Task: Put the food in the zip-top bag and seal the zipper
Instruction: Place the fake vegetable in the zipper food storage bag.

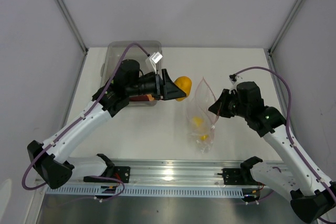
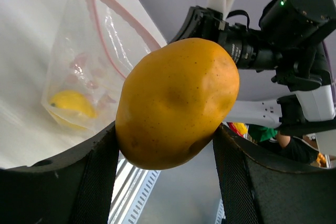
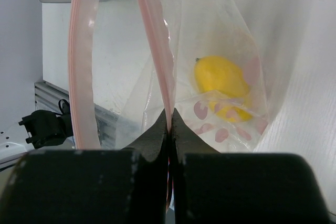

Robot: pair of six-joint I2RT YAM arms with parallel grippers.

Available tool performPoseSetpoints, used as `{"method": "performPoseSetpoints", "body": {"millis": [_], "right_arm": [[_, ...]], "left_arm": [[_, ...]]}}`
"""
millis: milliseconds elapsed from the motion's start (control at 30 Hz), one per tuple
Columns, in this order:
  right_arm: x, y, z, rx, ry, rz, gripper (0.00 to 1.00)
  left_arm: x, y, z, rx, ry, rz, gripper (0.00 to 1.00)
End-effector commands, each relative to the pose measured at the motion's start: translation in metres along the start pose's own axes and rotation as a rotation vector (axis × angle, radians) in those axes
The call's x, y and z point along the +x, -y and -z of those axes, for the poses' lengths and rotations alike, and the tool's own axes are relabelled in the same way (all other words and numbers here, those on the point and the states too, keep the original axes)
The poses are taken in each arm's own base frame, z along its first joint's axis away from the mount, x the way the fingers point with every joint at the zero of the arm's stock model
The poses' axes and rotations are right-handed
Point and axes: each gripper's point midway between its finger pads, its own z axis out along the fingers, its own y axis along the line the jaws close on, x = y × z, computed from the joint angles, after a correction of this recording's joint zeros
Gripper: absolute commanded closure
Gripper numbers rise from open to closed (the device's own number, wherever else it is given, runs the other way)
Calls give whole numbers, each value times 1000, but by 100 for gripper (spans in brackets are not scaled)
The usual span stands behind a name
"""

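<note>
My left gripper [image 1: 176, 88] is shut on the orange fruit [image 1: 183, 87], a round orange-yellow food; it fills the left wrist view [image 2: 176, 102] between my black fingers [image 2: 94, 171]. It hangs just left of the zip-top bag [image 1: 202, 121], whose mouth gapes upward. My right gripper [image 1: 214, 109] is shut on the bag's right rim, pinching the pink zipper [image 3: 167, 85] between closed fingertips [image 3: 157, 132]. A yellow lemon [image 3: 220, 77] lies inside the bag, also seen as the lemon [image 2: 72, 103] and the lemon [image 1: 197, 121].
A rigid clear grey bin [image 1: 118, 56] stands at the back left behind my left arm, with a dark-red item [image 1: 142, 98] at its front edge. An aluminium rail [image 1: 173, 174] runs along the near table edge.
</note>
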Motion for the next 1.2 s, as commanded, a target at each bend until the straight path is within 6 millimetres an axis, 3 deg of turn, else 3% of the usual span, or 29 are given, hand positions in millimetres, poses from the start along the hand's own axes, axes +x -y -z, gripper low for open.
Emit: {"method": "performPoseSetpoints", "body": {"millis": [0,267,700,833,967,1000,1167], "right_arm": [[0,5,2,17,11,7,100],[3,8,0,26,1,2,100],[0,-3,3,-16,7,-12,100],[-1,-6,2,-30,10,-12,100],[0,-12,-1,-58,-4,-26,100],[1,-16,-1,-79,-14,-28,100],[-1,-27,1,-118,-13,-28,100]], "left_arm": [[7,23,5,108,-12,-119,99],[33,16,-3,152,-110,-136,100],[46,13,-16,153,-187,-85,99],[34,25,-18,184,-151,-64,99],[14,47,-28,285,-89,-94,99],[6,61,-26,329,-87,-122,99],[-12,74,-41,412,-49,-183,99]]}}
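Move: The left gripper already holds the orange vegetable high up. The middle of the zip-top bag's open mouth is about 8 cm to its right, roughly level fore and aft, and some 10 cm lower. The right gripper pinching the rim is about 11 cm right, 2 cm back and 10 cm below; the yellow vegetables inside the bag are roughly 8 cm right, 3 cm back and 28 cm down. From the right gripper the mouth's middle is about 3 cm left and 2 cm ahead, at its height. Keep your left grip on the orange vegetable and ease it back and down about 3 cm each, drifting slightly right. Then sweep right and climb some 4 to 5 cm, coming a little forward, to bring the vegetable over the bag mouth's left side; over the whole way swing the fingers about 15 degrees clockwise. Keep the right gripper shut on the rim, shifting it only about 1 cm left at the end. ##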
